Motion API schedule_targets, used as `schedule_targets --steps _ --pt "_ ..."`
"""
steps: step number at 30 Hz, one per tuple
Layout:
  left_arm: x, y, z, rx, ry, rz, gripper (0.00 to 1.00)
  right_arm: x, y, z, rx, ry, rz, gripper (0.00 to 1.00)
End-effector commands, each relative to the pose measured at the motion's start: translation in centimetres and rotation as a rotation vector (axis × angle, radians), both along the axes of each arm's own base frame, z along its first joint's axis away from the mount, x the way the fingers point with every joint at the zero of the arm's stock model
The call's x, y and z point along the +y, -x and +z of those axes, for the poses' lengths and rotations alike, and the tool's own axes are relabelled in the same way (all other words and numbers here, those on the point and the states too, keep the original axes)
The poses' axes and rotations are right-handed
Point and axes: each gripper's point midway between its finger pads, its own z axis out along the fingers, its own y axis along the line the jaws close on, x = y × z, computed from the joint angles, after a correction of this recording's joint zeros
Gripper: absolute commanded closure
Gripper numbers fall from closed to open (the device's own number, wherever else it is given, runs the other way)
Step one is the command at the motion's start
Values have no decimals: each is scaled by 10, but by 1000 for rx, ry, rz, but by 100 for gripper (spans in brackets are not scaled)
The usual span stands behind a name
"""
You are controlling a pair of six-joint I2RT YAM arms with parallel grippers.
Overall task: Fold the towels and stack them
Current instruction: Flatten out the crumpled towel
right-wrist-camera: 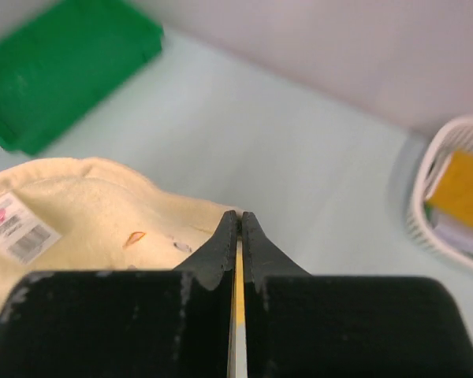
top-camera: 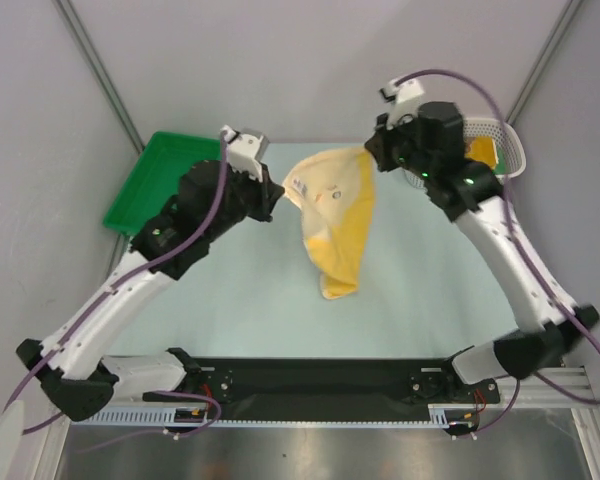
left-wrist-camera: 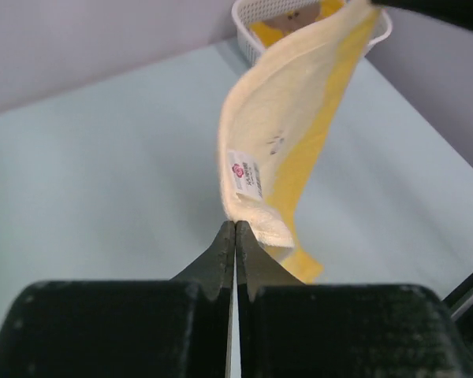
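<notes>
A yellow towel [top-camera: 340,210] with small printed marks and a white label hangs in the air between my two grippers. Its lower end droops to the table. My left gripper [top-camera: 278,192] is shut on its left corner, beside the label. In the left wrist view the jaws of the left gripper [left-wrist-camera: 235,225] are pressed together on the pale edge of the towel [left-wrist-camera: 292,118]. My right gripper [top-camera: 371,153] is shut on the opposite corner. From the right wrist, the right gripper [right-wrist-camera: 240,215] pinches a yellow strip of the towel [right-wrist-camera: 79,205]. Another yellow towel [top-camera: 482,152] lies in the basket.
A green plastic tray [top-camera: 160,175] sits at the back left, also in the right wrist view as the tray [right-wrist-camera: 63,67]. A white mesh basket [top-camera: 512,150] stands at the back right, and the right wrist view shows this basket [right-wrist-camera: 419,197] holding folded cloth.
</notes>
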Motion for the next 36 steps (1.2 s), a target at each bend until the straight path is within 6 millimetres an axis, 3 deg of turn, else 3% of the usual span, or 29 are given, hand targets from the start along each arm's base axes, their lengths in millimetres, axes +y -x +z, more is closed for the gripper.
schedule_targets --steps 1,2,7,9,12,17,20,22,23,25,26,28,29,30,32,33,35,36 --pt "15 34 23 -60 -138 -146 100 -23 48 60 -96 -63 -32 100" --pt "15 41 33 -71 -115 -165 100 -31 72 70 -123 -84 -19 100" --pt "13 111 69 -125 57 -361 100 -40 155 77 -188 -193 84 100" --pt "16 123 78 -126 102 -375 100 -49 187 83 -214 -271 122 100" --pt "17 142 90 -144 141 -441 100 -53 216 97 -255 -356 186 100" --pt "12 149 116 -167 167 -487 100 -52 233 123 -307 -454 241 100" --pt "15 132 125 -179 123 -416 100 -66 216 138 -371 -479 120 100" --pt "21 108 121 -183 50 -315 100 -74 199 143 -416 -439 43 100" --pt "16 91 118 -180 6 -289 100 -78 174 139 -412 -398 -52 100" --pt "18 66 110 -150 -41 -245 100 -78 146 136 -438 -320 -116 100" --pt "17 54 111 -155 -60 -234 100 -67 118 122 -398 -279 -125 100" --pt "12 16 92 -108 -98 -201 100 -56 90 113 -380 -268 -109 100" --pt "10 -1 89 -129 -116 -194 100 -54 61 94 -334 -248 -111 100" --pt "14 -33 70 -87 -141 -158 100 -48 48 84 -314 -250 -88 100" --pt "10 -63 62 -105 -133 -169 100 -40 20 78 -325 -262 -60 100" --pt "14 -92 40 -69 -158 -139 100 -41 -14 56 -289 -245 -79 100" --pt "14 -122 22 -84 -199 -149 100 -33 -43 30 -230 -251 -52 100" --pt "18 -139 19 -112 -207 -145 100 -35 -73 10 -210 -251 -65 100"
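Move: I already hold the crumpled towel by two corners, about 35 cm up. Its bunched middle hangs some 17 cm below my left hand, 9 cm to its right and 3 cm ahead. From my right hand the middle is 8 cm to the left, 6 cm back and 18 cm down. The green bin sits about 26 cm ahead and 33 cm left of my left hand. The white basket is roughly 25 cm ahead and 26 cm right of my right hand. Both stand about 31 cm lower. I shake the towel out with both hands, fingers staying shut on its corners. I swing back towards my bases while rising some 10 cm, the right hand going back about 22 cm and the left 14. Then I whip both about 25 cm forward, sinking to starting height and ending ahead of where I began, the right hand drawn slightly outward from the left. ##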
